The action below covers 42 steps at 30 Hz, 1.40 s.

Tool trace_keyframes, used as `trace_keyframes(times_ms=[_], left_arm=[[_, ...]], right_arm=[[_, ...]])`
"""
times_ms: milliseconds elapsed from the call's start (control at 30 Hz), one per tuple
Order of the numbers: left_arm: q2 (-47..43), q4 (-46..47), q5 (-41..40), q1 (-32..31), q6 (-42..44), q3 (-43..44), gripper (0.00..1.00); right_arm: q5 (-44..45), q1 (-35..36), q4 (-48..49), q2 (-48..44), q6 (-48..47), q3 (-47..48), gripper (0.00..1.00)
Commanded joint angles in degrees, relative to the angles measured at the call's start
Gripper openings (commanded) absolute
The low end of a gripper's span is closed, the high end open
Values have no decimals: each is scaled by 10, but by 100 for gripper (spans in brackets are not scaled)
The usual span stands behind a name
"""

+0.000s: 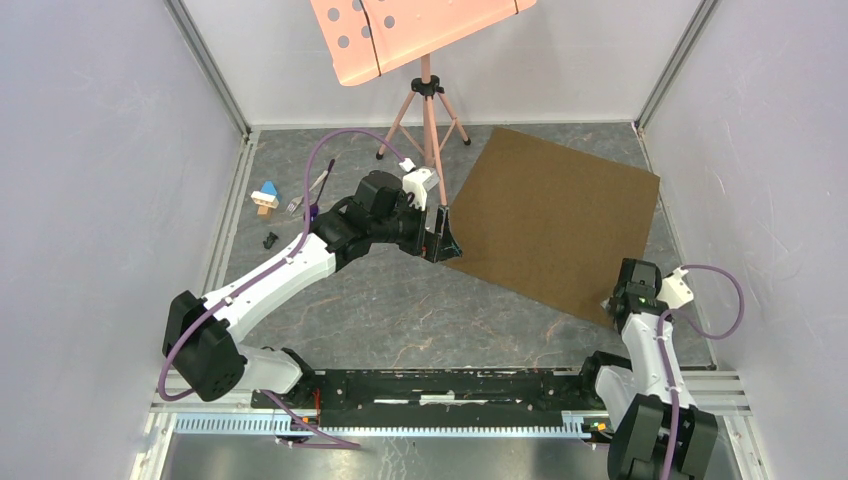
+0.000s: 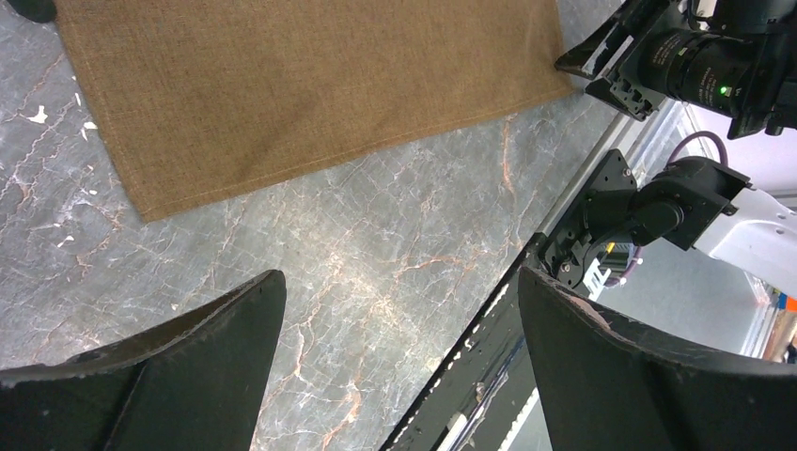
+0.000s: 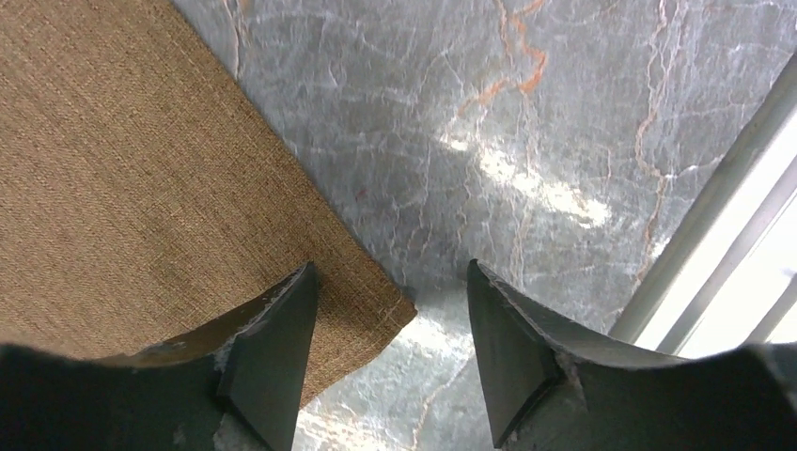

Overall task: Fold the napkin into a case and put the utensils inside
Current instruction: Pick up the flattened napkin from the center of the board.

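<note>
The napkin [image 1: 555, 215] lies flat and unfolded as an olive-brown square right of centre. My left gripper [image 1: 440, 240] hangs open just off its left corner; in the left wrist view the cloth [image 2: 310, 85] lies beyond the spread fingers of that gripper [image 2: 399, 291], which has nothing in it. My right gripper [image 1: 615, 305] is open at the napkin's near corner. In the right wrist view this corner [image 3: 376, 305] lies between the open fingers of the right gripper [image 3: 390, 282], and the left finger [image 3: 273, 348] is over the cloth. The fork [image 1: 298, 203] and the spoon [image 1: 313, 211] lie far left, beside my left arm.
A small blue, white and tan toy block [image 1: 265, 195] and a tiny black piece [image 1: 270, 240] lie near the utensils. A pink music stand [image 1: 428, 100] stands on its tripod at the back. Grey walls close in both sides, with a metal rail [image 1: 450, 385] at the near edge.
</note>
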Motion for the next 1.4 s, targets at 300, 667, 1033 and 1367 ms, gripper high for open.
trace_keyframes(times_ms=[300, 667, 1033, 1367], left_arm=[[-3, 37, 34, 5, 20, 16, 99], [1, 40, 44, 8, 20, 14, 99], [1, 39, 48, 13, 20, 8, 99], [37, 9, 15, 15, -26, 14, 100]], right_arm=[[8, 54, -124, 41, 70, 86, 66], [3, 76, -88, 81, 106, 69, 61], [48, 77, -39, 96, 108, 8, 40], [56, 79, -46, 37, 65, 16, 0]])
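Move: The napkin's near corner lies almost under the right hand's half-open fingers, about 1 cm back, 1 cm to the left and 1 cm below. The napkin's middle is some 23 cm ahead and 11 cm left of this hand, just as low. The table's near rail runs roughly 10 cm behind this hand, straight back. From the raised left hand that same corner lies about 35 cm to the right, 10 cm back and 20 cm below. The right fingers pinch the napkin by its near corner, one finger to each side of the cloth edge. To get there the hand first shifts about 3 cm left and slightly back, rising a centimetre over the cloth. It then sinks again and, as the half-open fingers shut, comes forward some 2 cm and back to the right. ##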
